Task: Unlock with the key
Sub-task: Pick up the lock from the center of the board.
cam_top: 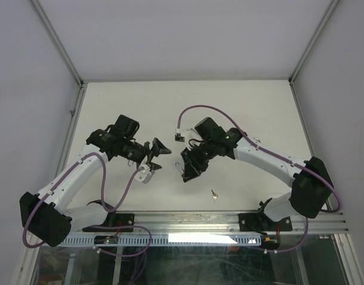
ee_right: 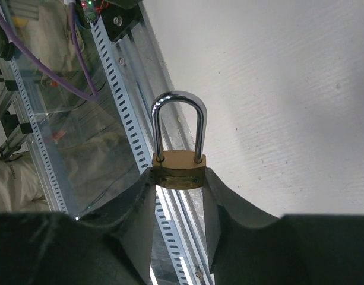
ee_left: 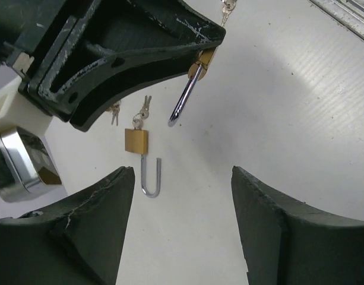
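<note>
My right gripper [ee_right: 179, 177] is shut on the brass body of a padlock [ee_right: 178, 169]. Its chrome shackle [ee_right: 179, 101] is closed and points toward my left gripper. In the left wrist view the same padlock [ee_left: 203, 59] hangs from the right gripper's fingertips above the table. A small key [cam_top: 214, 193] lies on the table near the front rail, also visible as the key [ee_left: 227, 7]. My left gripper [cam_top: 160, 151] is open and empty, just left of the right gripper [cam_top: 187, 169]. Its fingers [ee_left: 104, 202] frame table and an open padlock's shackle.
A second brass padlock [ee_left: 136, 141] lies on the table with its shackle [ee_left: 151, 178] swung open and keys [ee_left: 143, 111] at its base. Another small key [ee_left: 114, 113] lies beside it. A chrome and white object [ee_left: 21, 160] sits at the left. The slotted metal rail [ee_right: 125, 113] borders the near edge.
</note>
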You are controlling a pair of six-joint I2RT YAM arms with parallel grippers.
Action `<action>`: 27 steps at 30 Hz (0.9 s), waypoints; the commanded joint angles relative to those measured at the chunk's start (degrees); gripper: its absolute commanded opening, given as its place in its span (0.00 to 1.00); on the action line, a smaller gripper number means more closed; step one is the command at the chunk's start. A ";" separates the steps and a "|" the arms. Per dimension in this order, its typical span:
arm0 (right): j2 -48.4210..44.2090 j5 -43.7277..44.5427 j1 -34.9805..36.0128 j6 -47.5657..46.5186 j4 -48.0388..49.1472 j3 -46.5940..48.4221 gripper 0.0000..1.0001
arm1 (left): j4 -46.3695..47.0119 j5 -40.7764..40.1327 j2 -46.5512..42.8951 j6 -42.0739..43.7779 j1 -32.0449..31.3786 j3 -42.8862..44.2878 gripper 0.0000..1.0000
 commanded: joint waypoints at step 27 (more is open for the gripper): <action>0.54 -5.10 1.93 -3.74 2.23 6.76 0.00 | 1.07 3.80 3.59 19.15 -9.40 3.42 0.09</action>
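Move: The lock, held by its body in the right fingers, is about 8 cm to the right of the left fingers, 3 cm back and 3 cm lower. On the board, the loose key lies some 24 cm right, 7 cm back and 18 cm below, and the opened lock about 19 cm right, 20 cm ahead and 18 cm below. From the right hand, the lock's middle is 2 cm left, 2 cm ahead and 1 cm up. Bring the open left gripper about 4 cm to the right and 2 cm back to the lock's shackle, turning it some 15 degrees clockwise, and close the fingers nearly shut around the shackle's free end. Meanwhile lift the right hand about 2.5 cm and ease it left, keeping its grip on the body and presenting the shackle to the left fingers. ##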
